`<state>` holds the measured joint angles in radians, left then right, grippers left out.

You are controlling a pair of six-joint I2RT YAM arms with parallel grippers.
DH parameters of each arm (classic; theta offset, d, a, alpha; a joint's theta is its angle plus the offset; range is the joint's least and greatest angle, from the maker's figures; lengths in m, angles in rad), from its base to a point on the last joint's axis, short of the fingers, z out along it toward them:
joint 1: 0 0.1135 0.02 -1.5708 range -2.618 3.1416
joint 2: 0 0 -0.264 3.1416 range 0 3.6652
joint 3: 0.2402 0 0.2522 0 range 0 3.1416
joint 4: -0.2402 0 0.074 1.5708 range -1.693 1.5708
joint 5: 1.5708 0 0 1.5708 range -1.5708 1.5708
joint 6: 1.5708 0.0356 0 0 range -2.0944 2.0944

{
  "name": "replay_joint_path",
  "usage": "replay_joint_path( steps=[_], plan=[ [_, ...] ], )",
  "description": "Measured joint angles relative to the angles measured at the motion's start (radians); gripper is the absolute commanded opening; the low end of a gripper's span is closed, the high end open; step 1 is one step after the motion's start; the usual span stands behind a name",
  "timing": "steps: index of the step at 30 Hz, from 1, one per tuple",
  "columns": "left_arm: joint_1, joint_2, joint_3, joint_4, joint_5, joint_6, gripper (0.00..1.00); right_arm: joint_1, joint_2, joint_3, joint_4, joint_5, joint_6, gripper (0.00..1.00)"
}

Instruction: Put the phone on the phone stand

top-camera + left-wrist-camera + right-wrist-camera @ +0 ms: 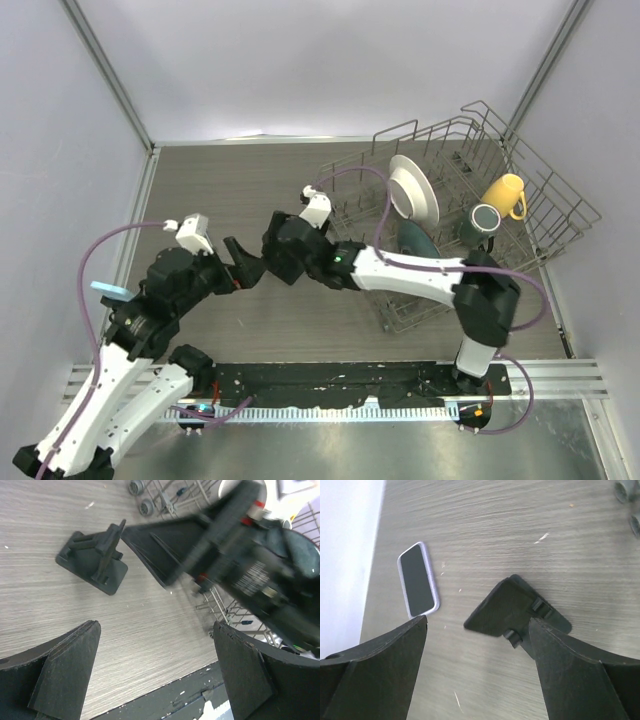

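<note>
The phone (pixel 418 586), black screen with a pale rim, lies flat on the wooden table by the left wall. The phone stand (pixel 516 609), a black wedge with a flat base and a tilted back plate, stands on the table, also seen as the stand (pixel 93 563) in the left wrist view. My right gripper (pixel 477 622) is open just above the stand, its right finger overlapping it, holding nothing. My left gripper (pixel 156 627) is open and empty, short of the stand. From above, the grippers hide the stand.
A wire dish rack (pixel 545 190) fills the right side, holding a white plate (pixel 412 188), a yellow mug (pixel 505 192), a dark cup (pixel 486 218) and a teal bowl (pixel 415 240). Its wheels (pixel 140 496) sit close behind the stand. White walls close the table's left and right sides.
</note>
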<state>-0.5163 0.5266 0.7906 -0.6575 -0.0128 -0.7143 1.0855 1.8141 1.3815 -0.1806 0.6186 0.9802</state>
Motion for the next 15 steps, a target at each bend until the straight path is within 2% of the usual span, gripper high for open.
replay_joint_path(
  steps=[3, 7, 10, 12, 15],
  plan=[
    [0.0, 0.089, 0.0, 0.021, 0.042, -0.009, 0.98, -0.021, -0.156, -0.18, 0.18, -0.139, -0.205, 0.87],
    [0.0, 0.212, 0.0, 0.043, 0.082, -0.011, 0.95, -0.104, -0.366, -0.341, 0.332, -0.311, -0.413, 0.87],
    [0.003, 0.318, 0.0, 0.071, 0.103, -0.006, 0.89, -0.162, -0.485, -0.395, 0.363, -0.423, -0.526, 0.86],
    [0.01, 0.376, 0.0, 0.088, 0.114, 0.001, 0.79, -0.172, -0.526, -0.404, 0.373, -0.487, -0.581, 0.86],
    [0.041, 0.45, -0.005, 0.131, 0.131, 0.017, 0.76, -0.163, -0.565, -0.44, 0.407, -0.555, -0.63, 0.85]
  ],
)
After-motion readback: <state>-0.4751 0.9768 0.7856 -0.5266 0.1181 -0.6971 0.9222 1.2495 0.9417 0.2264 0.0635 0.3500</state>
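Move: The black phone stand is on the table about 12 cm ahead of my left hand, some 6 cm to its right and 18 cm below. The unused phone lies flat about 14 cm ahead, 18 cm left and 24 cm below; the round stand already carrying a phone is some 27 cm left, 9 cm back and 16 cm below. From my right hand, the black phone stand is barely 1 cm ahead, 2 cm right and 10 cm below. I bring my left hand down about 8 cm while easing it forward and right towards the black phone stand, tipping the fingers down some 20 degrees and starting to narrow them from wide open. My empty right hand clears out, rising about 12 cm, swinging right and a little back from the stand, its open fingers tilting up and turning counter-clockwise. ##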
